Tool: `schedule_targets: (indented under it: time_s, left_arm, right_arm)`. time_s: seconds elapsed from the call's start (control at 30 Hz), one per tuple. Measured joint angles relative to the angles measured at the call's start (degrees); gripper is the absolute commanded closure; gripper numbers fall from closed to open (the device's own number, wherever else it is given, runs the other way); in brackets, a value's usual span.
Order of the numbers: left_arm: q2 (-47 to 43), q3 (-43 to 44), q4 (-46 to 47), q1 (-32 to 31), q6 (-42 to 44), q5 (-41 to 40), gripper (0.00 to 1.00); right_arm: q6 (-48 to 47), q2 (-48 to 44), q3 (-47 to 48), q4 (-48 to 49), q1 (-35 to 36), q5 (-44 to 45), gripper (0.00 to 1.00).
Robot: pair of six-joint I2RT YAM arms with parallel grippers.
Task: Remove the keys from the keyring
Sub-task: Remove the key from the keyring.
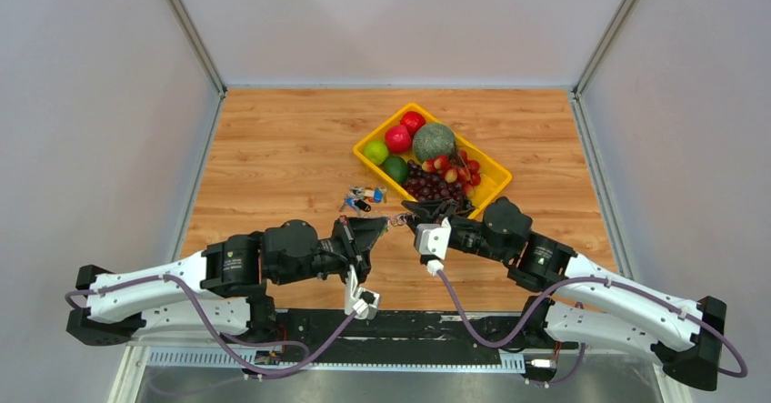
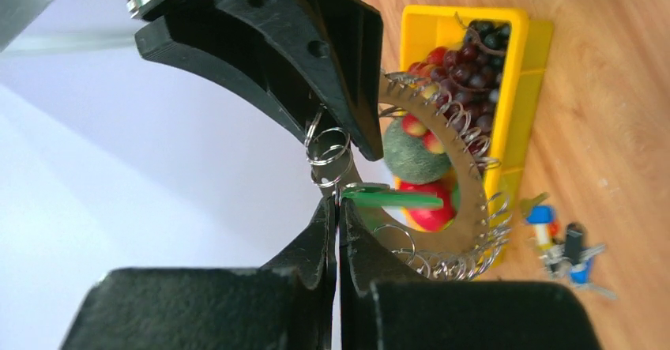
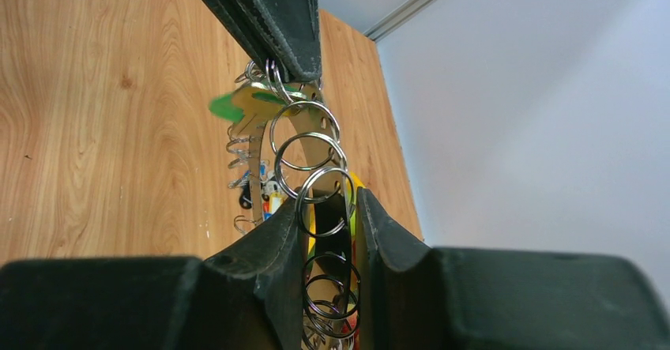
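The keyring (image 2: pixel 468 200) is a large flat tan ring held in the air between both grippers. Small silver loops (image 2: pixel 450 265) are strung round its edge. A green tag (image 2: pixel 395 200) hangs from it. My left gripper (image 2: pixel 338 206) is shut, pinching a thin silver loop right beside the tag. My right gripper (image 3: pixel 328 208) is slightly open around the keyring's far side, with the ring edge-on between its fingers. In the top view the two grippers (image 1: pixel 386 224) (image 1: pixel 411 214) meet tip to tip above the table, just in front of the tray.
A yellow tray (image 1: pixel 384 128) behind the grippers holds a melon (image 1: pixel 434 141), apples, limes and grapes. A small bunch of keys with blue, red and black heads (image 1: pixel 364 198) lies on the wood to the tray's left. Grey walls close in both sides.
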Motion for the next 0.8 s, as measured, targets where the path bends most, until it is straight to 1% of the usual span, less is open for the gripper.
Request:
schedule_targets:
  time_s: [0.1,0.23,0.27,0.3,0.43,0.53,0.6,0.7,0.8]
  left_arm:
    - [0.9,0.7,0.3,0.0,-8.5,0.0,1.0]
    - [4.0,2.5,-0.1,0.0,-23.5,0.0,1.0]
    - [4.9,3.1,-0.5,0.0,-27.6,0.0,1.0]
    - [6.1,4.0,-1.2,0.0,-32.5,-0.3,1.0]
    - [11.2,7.4,-5.3,0.0,-47.9,-1.3,1.0]
    - [14.3,8.5,-7.8,0.8,-57.8,-1.5,1.0]
    - [15.3,8.5,-9.5,2.0,-63.6,0.0,1.0]
    - [15.6,8.2,-10.3,5.2,-71.3,3.0,1.0]
    - [14.4,6.3,-8.7,9.0,-78.2,6.9,1.0]
  right_arm:
    - [1.1,0.9,-0.7,0.8,0.0,0.2,0.55]
    - [4.0,1.0,-4.6,4.2,0.0,0.8,0.41]
    - [5.0,1.0,-6.0,4.8,0.0,0.9,0.39]
    - [6.0,1.0,-7.0,5.1,0.0,0.9,0.37]
    - [10.9,-0.3,-10.4,5.6,0.0,1.6,0.32]
    - [15.6,-4.1,-12.8,5.7,0.0,3.6,0.26]
    - [18.9,-7.5,-14.2,5.7,0.0,5.3,0.21]
    - [24.9,-14.4,-16.4,5.6,0.0,8.5,0.21]
    - [31.9,-20.7,-17.9,5.5,0.0,10.6,0.26]
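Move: My left fingers are already shut on the keyring beside the green key. The ring's middle is about 5 cm below that hand, 2 cm ahead and 2 cm right. The green key is 1 cm ahead of the left hand, 2 cm right and 2 cm below. The loose keys lie some 15 cm ahead of it, 7 cm left, 25 cm down. My right hand, also gripping the ring, has its middle about 2 cm left, level fore-and-aft, 5 cm below. I open my right fingers wide and let go of the keyring, dropping that hand about 7 cm, then drawing it to the right and partly back up, clear of the ring. My left hand keeps its pinch, sinks some 9 cm and rolls roughly 80 degrees about its own fingers, so that the side that hung below swings back towards my bases. ##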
